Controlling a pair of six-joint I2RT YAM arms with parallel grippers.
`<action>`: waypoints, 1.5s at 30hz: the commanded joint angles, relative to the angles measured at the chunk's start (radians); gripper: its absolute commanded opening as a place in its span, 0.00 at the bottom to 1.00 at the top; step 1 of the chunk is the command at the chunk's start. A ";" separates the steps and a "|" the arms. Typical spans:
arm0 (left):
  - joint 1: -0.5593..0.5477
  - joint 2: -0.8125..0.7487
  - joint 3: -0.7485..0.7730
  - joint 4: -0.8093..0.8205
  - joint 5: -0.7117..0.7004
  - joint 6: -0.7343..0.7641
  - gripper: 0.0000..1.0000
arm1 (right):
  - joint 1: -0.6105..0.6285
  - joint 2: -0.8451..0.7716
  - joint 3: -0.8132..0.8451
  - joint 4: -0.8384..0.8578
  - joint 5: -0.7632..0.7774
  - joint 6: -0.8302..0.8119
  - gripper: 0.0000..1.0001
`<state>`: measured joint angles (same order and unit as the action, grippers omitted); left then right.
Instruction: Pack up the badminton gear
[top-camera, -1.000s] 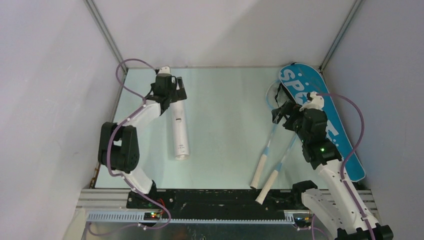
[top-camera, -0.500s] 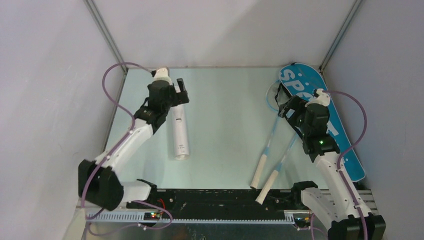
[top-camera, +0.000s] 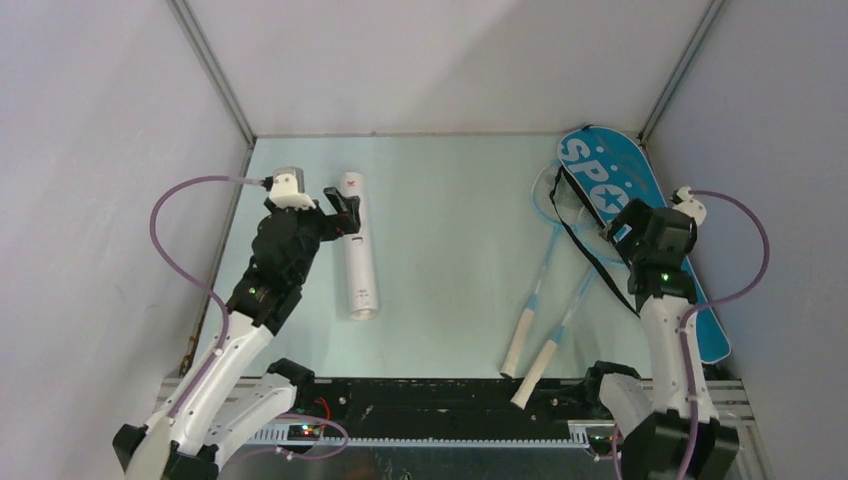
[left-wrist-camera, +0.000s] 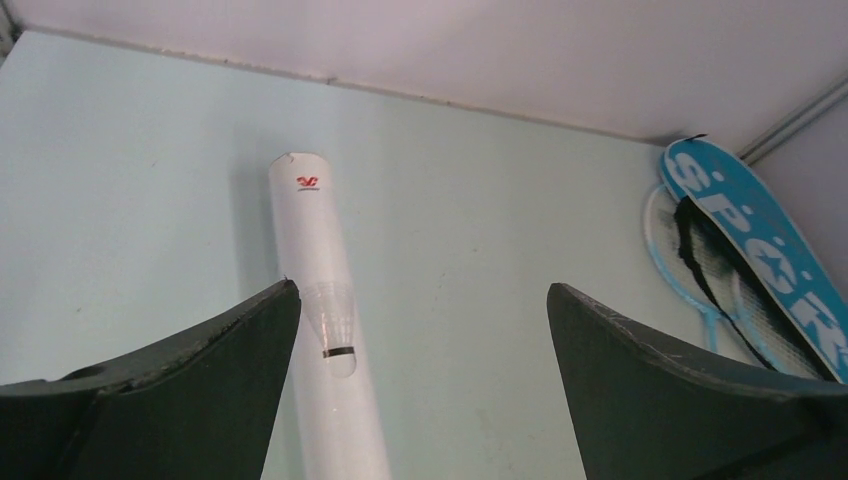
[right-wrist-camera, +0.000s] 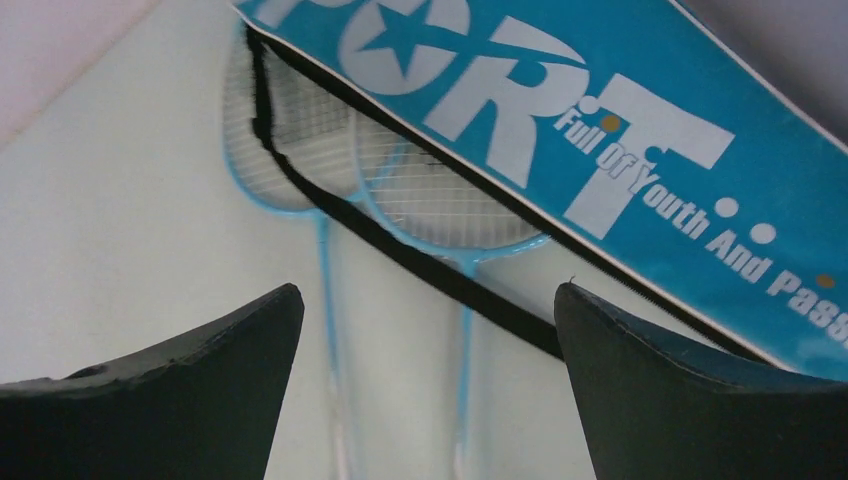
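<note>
A long white tube (top-camera: 357, 250) lies lengthwise on the left of the pale green table (top-camera: 450, 250). My left gripper (top-camera: 343, 212) hovers open beside its far half. In the left wrist view (left-wrist-camera: 422, 290) the tube (left-wrist-camera: 318, 300) runs past the left finger, and a shuttlecock shape (left-wrist-camera: 333, 325) shows on its side. The blue "SPORT" bag (top-camera: 610, 165) lies at the right with its black strap (right-wrist-camera: 400, 250) over the heads of two rackets (top-camera: 545, 270). Their cream handles (top-camera: 520, 345) point toward me. My right gripper (top-camera: 622, 228) is open above the bag's edge and a racket head, empty (right-wrist-camera: 428, 290).
White walls close in the table on three sides, with metal corner posts (top-camera: 215, 70) at the back. A black rail (top-camera: 440, 400) and the arm bases run along the near edge. Purple cables (top-camera: 170, 220) loop off both wrists.
Both arms have moved. The left gripper rose beside the tube's far half. The right gripper moved right, over a racket head and the bag's edge; both stay open.
</note>
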<state>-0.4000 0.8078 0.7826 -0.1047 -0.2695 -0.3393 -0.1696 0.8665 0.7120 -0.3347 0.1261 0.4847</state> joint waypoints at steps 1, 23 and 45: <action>-0.004 -0.016 -0.024 0.072 0.071 0.016 1.00 | -0.064 0.158 0.073 0.058 -0.150 -0.315 0.99; -0.004 0.146 -0.062 0.195 0.167 0.074 1.00 | -0.070 1.041 0.526 -0.084 0.134 -0.755 0.77; -0.003 0.234 -0.055 0.220 0.167 0.086 1.00 | 0.035 1.107 0.526 0.297 0.179 -0.915 0.74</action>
<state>-0.4011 1.0313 0.6998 0.0738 -0.1158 -0.2787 -0.1368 1.9377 1.2167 -0.1631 0.3000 -0.4015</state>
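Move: The racket bag lies aslant below the right hand, its middle about 8 cm ahead, 14 cm to the hand's right and 17 cm down. Of the rackets partly under it, the right racket's middle is some 8 cm back and 10 cm left of this hand, the left racket's about 3 cm ahead and 18 cm left, both about 18 cm down. From the left hand the bag's middle is some 68 cm right, about 8 cm ahead and 28 cm below. The right hand plunges some 16 cm, going forward and right as it sinks towards the bag's left edge beside the star and R, while its wrist tips downward and rolls left side down by about 40 degrees, then skims on about 8 cm forward just above the table, its fingers closing by a quarter to straddle that edge, with the left finger against the right racket's rim. The empty, open left hand meanwhile sinks about 7 cm and drifts right and a little forward, staying well above the table by the shuttle tube. ##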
